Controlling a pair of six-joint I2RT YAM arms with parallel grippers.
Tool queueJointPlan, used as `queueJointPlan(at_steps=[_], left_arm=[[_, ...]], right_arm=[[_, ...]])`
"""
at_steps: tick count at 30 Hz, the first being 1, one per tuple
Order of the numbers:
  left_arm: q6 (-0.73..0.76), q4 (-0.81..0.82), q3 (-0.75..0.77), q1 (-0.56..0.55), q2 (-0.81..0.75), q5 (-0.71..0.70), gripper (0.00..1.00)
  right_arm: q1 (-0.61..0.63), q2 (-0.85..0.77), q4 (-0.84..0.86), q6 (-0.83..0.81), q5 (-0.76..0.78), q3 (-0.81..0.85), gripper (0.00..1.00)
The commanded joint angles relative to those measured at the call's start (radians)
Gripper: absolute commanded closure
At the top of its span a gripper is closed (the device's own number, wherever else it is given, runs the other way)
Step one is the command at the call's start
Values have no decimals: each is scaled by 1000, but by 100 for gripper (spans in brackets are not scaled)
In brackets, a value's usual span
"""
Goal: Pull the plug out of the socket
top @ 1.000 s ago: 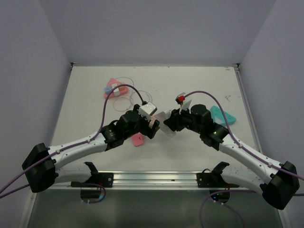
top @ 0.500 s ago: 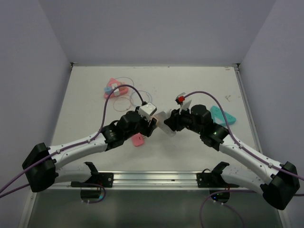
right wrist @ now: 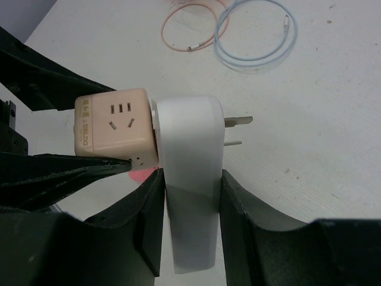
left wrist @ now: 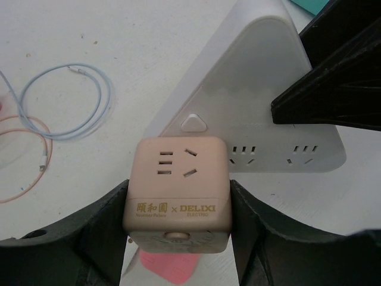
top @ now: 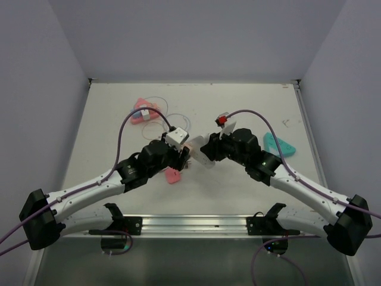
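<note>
A beige cube plug (left wrist: 177, 179) sits pressed against one face of a white triangular socket block (left wrist: 250, 107), the two still joined. My left gripper (left wrist: 178, 199) is shut on the cube, one finger on each side. My right gripper (right wrist: 190, 202) is shut on the white socket block (right wrist: 189, 137), whose two metal prongs stick out on the side away from the beige cube (right wrist: 116, 128). In the top view both grippers, left (top: 186, 157) and right (top: 206, 152), meet above the middle of the table with the socket block (top: 199, 148) between them.
A small pink piece (top: 172, 174) lies on the table just below the grippers. A pink adapter (top: 144, 112) and thin cable loops (top: 158, 122) lie at the back left. A teal triangular block (top: 278, 145) lies to the right.
My left gripper has closed from wide open onto the beige cube. Both arms have shifted a little to the left with the joined pair.
</note>
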Motion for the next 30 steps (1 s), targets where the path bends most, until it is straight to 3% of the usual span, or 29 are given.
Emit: queueJointPlan(at_steps=[1, 13, 17, 23, 30], left_arm=[[-18, -33, 32, -8, -102, 7, 100], [-44, -148, 80, -8, -128, -19, 100], [-60, -175, 78, -7, -160, -44, 100], [-97, -200, 75, -7, -167, -48, 100], [-179, -177, 66, 35, -15, -208, 100]], right_arm=[[-95, 59, -146, -47, 447, 0, 100], [-143, 88, -131, -38, 459, -9, 100], [-221, 65, -106, -10, 356, -37, 100], [-235, 27, -66, 11, 258, -43, 100], [-281, -44, 24, 79, 119, -100, 100]])
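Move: About 7 cm to the left hand's right, level ahead and at much its own height, lies the white socket; the plug this hand holds is still on it. The brown plug lies on the table some 17 cm below the left hand, the pink plug equally low, 4 cm back and 4 cm left. From the right hand, gripping the socket, the held plug is roughly 7 cm to the left, and the teal socket 36 cm right, 8 cm ahead, 18 cm lower. Pulling the joined pieces apart, both grips kept, the hands barely shift at first; then the right hand springs away to its right about 12 cm with the socket, also forward and down, swinging some 25 degrees clockwise and afterwards rising slightly. The left hand eases nearly 4 cm left with the plug, bobbing up and back, then down and forward again. ##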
